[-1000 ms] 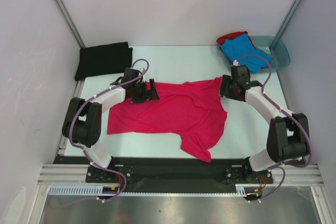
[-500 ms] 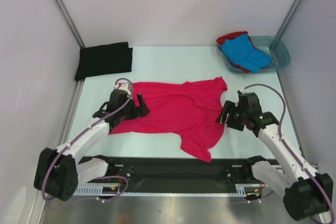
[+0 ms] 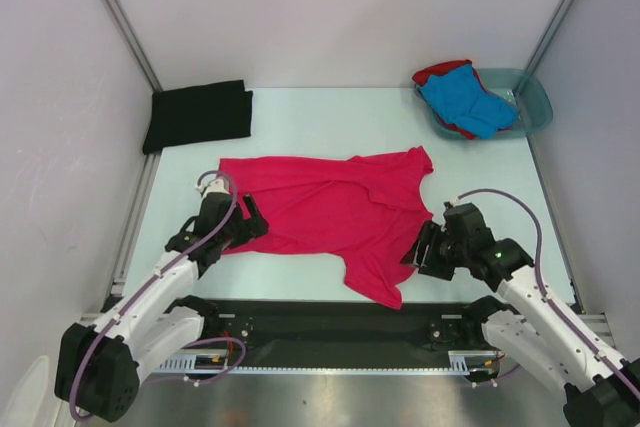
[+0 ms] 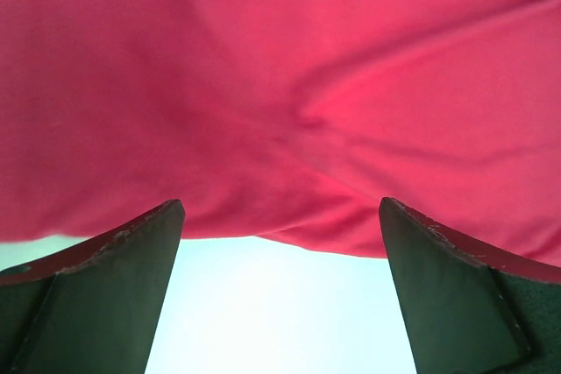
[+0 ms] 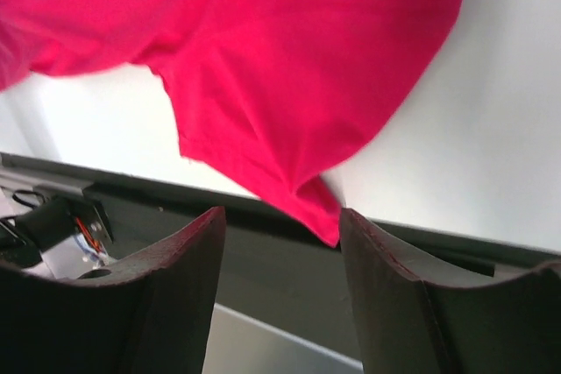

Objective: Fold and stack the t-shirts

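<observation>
A magenta-pink t-shirt lies spread across the middle of the table, and one corner of it reaches the black front rail. My left gripper stands open at the shirt's near-left edge; the left wrist view shows the hem just beyond the open fingers, nothing between them. My right gripper is open just right of the shirt's near flap, holding nothing. A folded black t-shirt lies at the back left. A blue t-shirt lies on a red one in the basin.
The translucent teal basin sits at the back right corner. A black rail runs along the table's near edge, with the arm bases on it. White walls enclose the table on three sides.
Both arms have pulled back from the pink shirt's far corners toward the near edge. The left gripper now sits at the near-left hem, the right beside the near flap, its jaws slightly narrower.
</observation>
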Robot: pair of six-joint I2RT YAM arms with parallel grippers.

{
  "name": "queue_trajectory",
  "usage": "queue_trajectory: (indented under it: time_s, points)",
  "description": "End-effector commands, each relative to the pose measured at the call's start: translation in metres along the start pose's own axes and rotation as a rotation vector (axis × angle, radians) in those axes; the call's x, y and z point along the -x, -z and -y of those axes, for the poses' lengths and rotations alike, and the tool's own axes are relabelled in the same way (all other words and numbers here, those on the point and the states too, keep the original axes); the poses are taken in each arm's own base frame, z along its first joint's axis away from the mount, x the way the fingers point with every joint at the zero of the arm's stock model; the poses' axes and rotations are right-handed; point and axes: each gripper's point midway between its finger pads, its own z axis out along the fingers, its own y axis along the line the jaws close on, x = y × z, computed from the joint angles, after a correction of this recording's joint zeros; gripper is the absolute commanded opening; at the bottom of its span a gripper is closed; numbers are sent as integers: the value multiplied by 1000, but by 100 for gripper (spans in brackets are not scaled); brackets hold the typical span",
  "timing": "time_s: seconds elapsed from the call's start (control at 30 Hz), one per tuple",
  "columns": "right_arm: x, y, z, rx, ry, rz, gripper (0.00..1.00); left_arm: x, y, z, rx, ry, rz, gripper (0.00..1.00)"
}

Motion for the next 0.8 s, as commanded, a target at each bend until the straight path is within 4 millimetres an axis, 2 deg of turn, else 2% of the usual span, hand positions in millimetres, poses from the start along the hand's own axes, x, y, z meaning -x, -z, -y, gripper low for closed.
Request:
queue_trajectory:
  time_s: [0.0,0.13,0.23,0.3,0.53,0.77]
  points:
    - [-15,-6,7,-57,-69,-33,60,-1,4,-24,117,24,33,100]
    - [-41,-16,9,-120,12,-109,59,-1,8,-38,174,-7,43,100]
    - [-50,-21,9,-163,54,-112,59,6,12,-41,198,-16,70,100]
    - [-53,-25,9,-179,65,-110,59,7,12,-44,209,-16,78,100]
    - [-58,-35,28,-279,107,-84,59,8,9,-51,252,-15,88,100]
    - [-65,-45,25,-281,139,-127,60,-1,8,-59,305,12,50,100]
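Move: The right hand is going for the sleeve tip hanging at the table's front edge, roughly 6 cm back, 3 cm left and 9 cm below. The sleeve's other corner lies about 15 cm left, 2 cm back and equally low. The left hand's target, the red shirt's near-left corner, is some 10 cm left, 2 cm back and 5 cm down; the shirt's far-left corner is about 18 cm ahead and 9 cm left of that hand. Down and back towards the sleeve tip, the right hand drops about 7 cm and draws in 5 cm, the draw-back mostly coming first. Its fingers stay part-open while the wrist swings them nearer to straight down. Meanwhile the left hand, wide open, slides some 5 cm left along the shirt's near edge towards its corner, sinking slightly and turning a little counter-clockwise. ##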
